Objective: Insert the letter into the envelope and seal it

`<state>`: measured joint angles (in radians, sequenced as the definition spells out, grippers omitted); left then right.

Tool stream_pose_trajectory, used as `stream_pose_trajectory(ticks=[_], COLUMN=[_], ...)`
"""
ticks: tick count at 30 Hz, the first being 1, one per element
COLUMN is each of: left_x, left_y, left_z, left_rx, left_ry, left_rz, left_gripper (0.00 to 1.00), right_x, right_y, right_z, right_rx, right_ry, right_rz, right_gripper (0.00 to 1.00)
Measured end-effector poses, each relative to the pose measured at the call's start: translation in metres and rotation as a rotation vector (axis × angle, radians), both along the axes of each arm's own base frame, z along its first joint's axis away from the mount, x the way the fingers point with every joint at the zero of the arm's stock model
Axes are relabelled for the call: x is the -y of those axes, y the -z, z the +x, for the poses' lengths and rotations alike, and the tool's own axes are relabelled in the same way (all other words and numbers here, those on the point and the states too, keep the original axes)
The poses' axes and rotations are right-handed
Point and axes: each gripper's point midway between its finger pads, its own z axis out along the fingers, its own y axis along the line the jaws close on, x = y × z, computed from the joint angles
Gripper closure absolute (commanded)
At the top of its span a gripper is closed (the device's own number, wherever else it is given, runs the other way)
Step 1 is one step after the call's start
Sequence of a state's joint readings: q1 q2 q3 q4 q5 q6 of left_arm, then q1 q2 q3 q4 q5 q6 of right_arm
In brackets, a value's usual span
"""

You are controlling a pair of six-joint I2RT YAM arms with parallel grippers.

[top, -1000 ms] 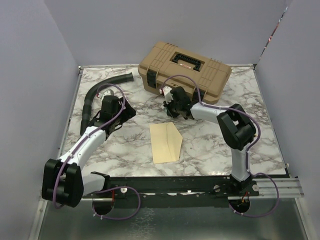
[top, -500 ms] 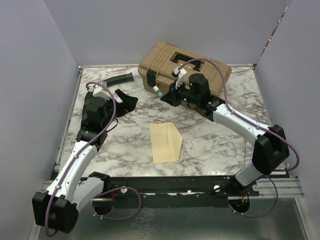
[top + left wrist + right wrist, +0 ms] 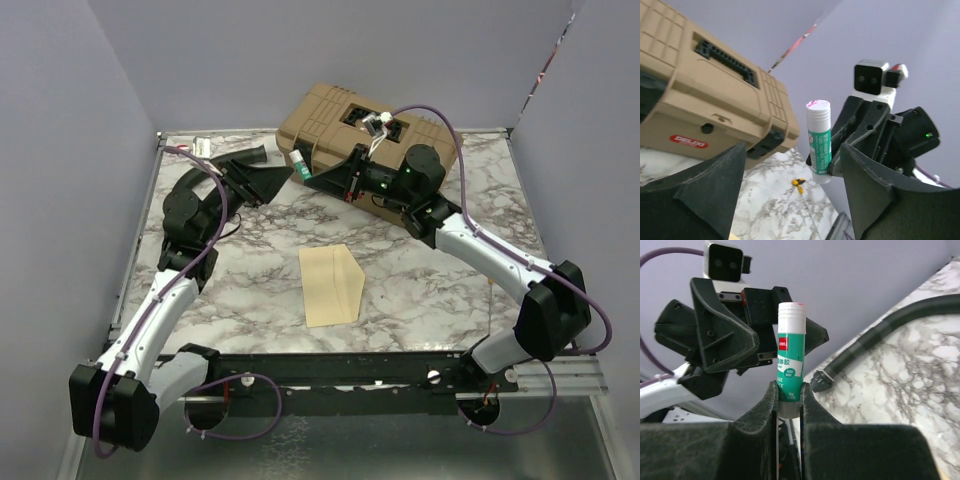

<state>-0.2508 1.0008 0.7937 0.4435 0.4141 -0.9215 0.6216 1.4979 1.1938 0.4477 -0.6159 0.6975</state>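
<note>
The pale yellow envelope lies flat mid-table, its triangular flap pointing right. The letter does not show in any view. My right gripper is shut on the lower end of a green-and-white glue stick, held in the air in front of the toolbox. My left gripper is open and faces the glue stick from the left. The stick stands a little beyond its fingertips, which hold nothing.
A tan toolbox stands at the back of the marble table. A black corrugated hose lies at the back left. A small yellow-tipped wire rests on the right side. Grey walls close in three sides.
Both arms rose and reached toward the back. The right gripper carried the glue stick up and left; the left gripper swung right to face it. The envelope stayed put.
</note>
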Motion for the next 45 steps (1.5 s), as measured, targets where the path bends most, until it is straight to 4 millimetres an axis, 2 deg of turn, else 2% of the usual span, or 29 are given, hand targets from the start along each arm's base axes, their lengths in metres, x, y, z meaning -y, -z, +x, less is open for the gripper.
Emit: stream_pose_trajectory(ticks=[5, 9, 14, 19, 21, 24, 28, 31, 32, 34, 35, 39, 42, 45], left_x=[0.009, 0.013, 0.018, 0.021, 0.022, 0.024, 0.026, 0.026, 0.026, 0.026, 0.026, 0.026, 0.026, 0.026], left_y=[-0.012, -0.018, -0.019, -0.020, -0.019, -0.018, -0.013, -0.009, -0.008, -0.008, -0.010, -0.012, -0.008, 0.002], left_z=[-0.004, -0.006, -0.006, -0.006, -0.006, -0.007, -0.009, -0.011, -0.012, -0.013, -0.014, -0.017, -0.015, -0.013], left_rx=[0.032, 0.044, 0.036, 0.027, 0.024, 0.022, 0.011, 0.012, 0.013, 0.022, 0.023, 0.045, 0.059, 0.087], left_ry=[0.060, 0.086, 0.109, 0.122, 0.126, 0.133, 0.141, 0.147, 0.148, 0.148, 0.149, 0.149, 0.138, 0.125], left_rz=[-0.043, -0.073, -0.099, -0.117, -0.120, -0.125, -0.125, -0.124, -0.124, -0.124, -0.128, -0.120, -0.087, -0.015], left_gripper=[0.36, 0.44, 0.54, 0.62, 0.63, 0.54, 0.55, 0.68, 0.77, 0.97, 1.00, 1.00, 1.00, 1.00], right_x=[-0.004, -0.009, -0.013, -0.016, -0.016, -0.017, -0.018, -0.019, -0.020, -0.021, -0.021, -0.021, -0.019, -0.012], right_y=[-0.008, -0.006, -0.001, -0.005, -0.006, -0.007, -0.009, -0.007, -0.005, -0.003, -0.002, -0.002, -0.004, -0.007], right_z=[-0.008, -0.011, -0.015, -0.018, -0.019, -0.019, -0.020, -0.020, -0.020, -0.020, -0.019, -0.020, -0.021, -0.021], right_rx=[-0.039, -0.066, -0.088, -0.088, -0.087, -0.093, -0.092, -0.102, -0.107, -0.116, -0.117, -0.102, -0.071, -0.037], right_ry=[-0.060, -0.105, -0.152, -0.188, -0.197, -0.208, -0.223, -0.233, -0.235, -0.242, -0.244, -0.250, -0.236, -0.183], right_rz=[0.053, 0.071, 0.074, 0.091, 0.098, 0.106, 0.124, 0.124, 0.123, 0.122, 0.122, 0.123, 0.111, 0.068], right_gripper=[0.96, 0.96, 0.96, 0.96, 0.96, 0.96, 0.95, 0.93, 0.93, 0.88, 0.83, 0.49, 0.35, 0.30])
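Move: The glue stick, held upright in the right fingers, has its middle about 5 cm to the left hand's right, 1 cm ahead and 1 cm above; from the right hand it is some 2 cm ahead, straight in line sideways and 2 cm up. From the left hand, the envelope lies roughly 10 cm back, 12 cm right and 34 cm below, the toolbox some 24 cm ahead, 20 cm right and 25 cm below. Right hand brings the glue stick back-left; left hand goes about 3 cm right, pinches it, then right opens. ##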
